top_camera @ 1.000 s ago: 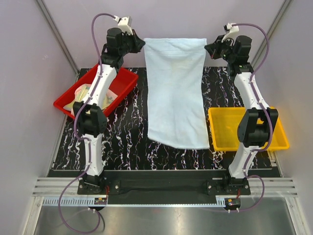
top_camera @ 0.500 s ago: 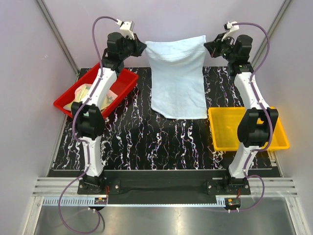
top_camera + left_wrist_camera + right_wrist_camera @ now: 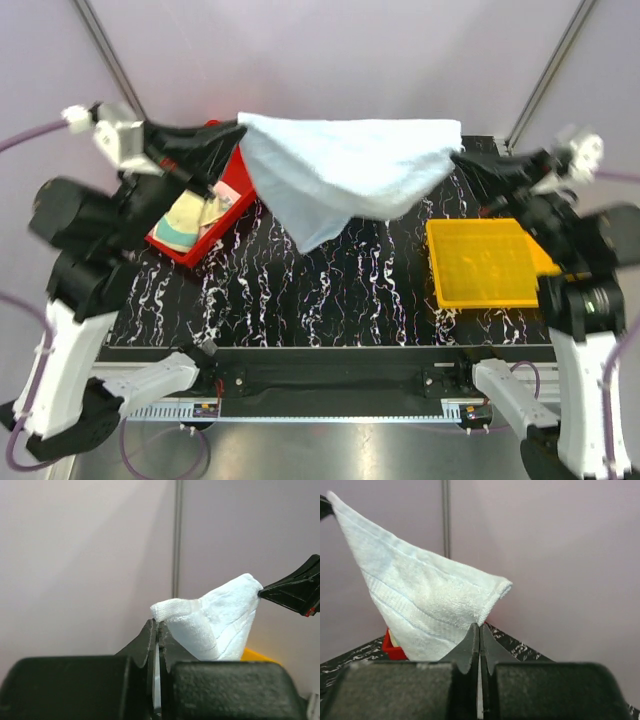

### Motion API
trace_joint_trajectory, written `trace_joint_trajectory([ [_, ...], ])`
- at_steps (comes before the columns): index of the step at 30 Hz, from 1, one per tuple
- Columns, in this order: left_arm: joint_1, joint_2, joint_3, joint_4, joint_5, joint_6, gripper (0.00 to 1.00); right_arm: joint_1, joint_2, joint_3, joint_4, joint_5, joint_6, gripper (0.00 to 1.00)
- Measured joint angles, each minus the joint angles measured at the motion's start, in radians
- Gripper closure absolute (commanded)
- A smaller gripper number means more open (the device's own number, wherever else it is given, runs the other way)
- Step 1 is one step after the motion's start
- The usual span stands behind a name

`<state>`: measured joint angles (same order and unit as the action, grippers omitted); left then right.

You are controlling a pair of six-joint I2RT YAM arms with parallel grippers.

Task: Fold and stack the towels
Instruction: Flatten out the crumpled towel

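Note:
A pale blue-white towel [image 3: 345, 170] hangs in the air, stretched between both arms high above the black marbled table [image 3: 340, 290]. My left gripper [image 3: 238, 132] is shut on its left corner, and the towel [image 3: 215, 625] runs off to the right from those jaws. My right gripper [image 3: 457, 156] is shut on the towel's right corner, with the cloth [image 3: 425, 605] spreading to the left. The towel sags in the middle, and one point hangs down at lower left. More towels [image 3: 192, 215] lie loosely heaped in the red tray [image 3: 235, 185].
A yellow tray [image 3: 485, 265] sits on the table's right side, with nothing visible in it. The red tray stands at the left, partly behind the left arm. Both arms are raised close to the top camera and hide the table's side edges.
Both arms have lifted the towel higher and pulled back toward the camera. The towel went from hanging long to hanging bunched between the two grippers.

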<state>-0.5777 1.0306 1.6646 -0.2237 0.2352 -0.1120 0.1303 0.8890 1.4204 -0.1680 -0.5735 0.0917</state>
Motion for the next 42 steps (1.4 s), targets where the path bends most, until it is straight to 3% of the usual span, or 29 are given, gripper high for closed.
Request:
trace_joint_trajectory([
  [5,-0.061,-0.09,0.023,-0.074,0.003,-0.064,1.0,0.0,-0.174,0.061,-0.064,-0.051,0.068,1.0],
  [14,-0.062,0.092,0.187,-0.207,-0.106,-0.051,1.0,0.0,-0.098,0.124,-0.065,0.0,0.078,1.0],
  [22,0.124,0.428,0.27,-0.193,-0.13,-0.037,1.0,-0.021,0.329,0.152,-0.008,0.127,-0.027,1.0],
  [27,0.249,0.787,0.482,-0.151,-0.084,-0.049,1.0,-0.094,0.703,0.318,0.026,0.124,-0.056,1.0],
  [31,0.277,0.999,0.586,-0.116,-0.053,-0.045,1.0,-0.121,0.871,0.346,0.094,0.088,-0.061,1.0],
  [36,0.277,1.134,0.599,-0.074,-0.018,-0.034,1.0,-0.121,1.0,0.351,0.183,0.039,-0.06,1.0],
  [42,0.278,1.152,0.519,0.002,0.01,-0.01,1.0,-0.12,1.067,0.3,0.29,-0.003,-0.05,1.0],
])
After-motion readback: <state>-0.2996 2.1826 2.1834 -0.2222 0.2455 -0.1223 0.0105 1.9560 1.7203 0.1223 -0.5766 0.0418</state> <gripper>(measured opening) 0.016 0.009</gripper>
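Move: Both grippers hold the towel by its top corners, high over the near part of the table. The clear far middle of the table, where the towel is to be spread, lies about 38 cm ahead, 11 cm right and 58 cm below the left hand; from the right hand it is some 33 cm ahead, 17 cm left and 52 cm down. The red bin stands about 26 cm ahead and 26 cm left of the left hand; the yellow bin is roughly 2 cm ahead and 25 cm right of the right hand. Draw both grippers briefly back with the towel's corners still pinched, the right about twice as far as the left and rising slightly. Then fling them forward together some 45 cm towards the far side of the table, sinking about 30 cm as they go, and tip both wrists down by some 30 degrees, easing out with the corners still held well above the table. ##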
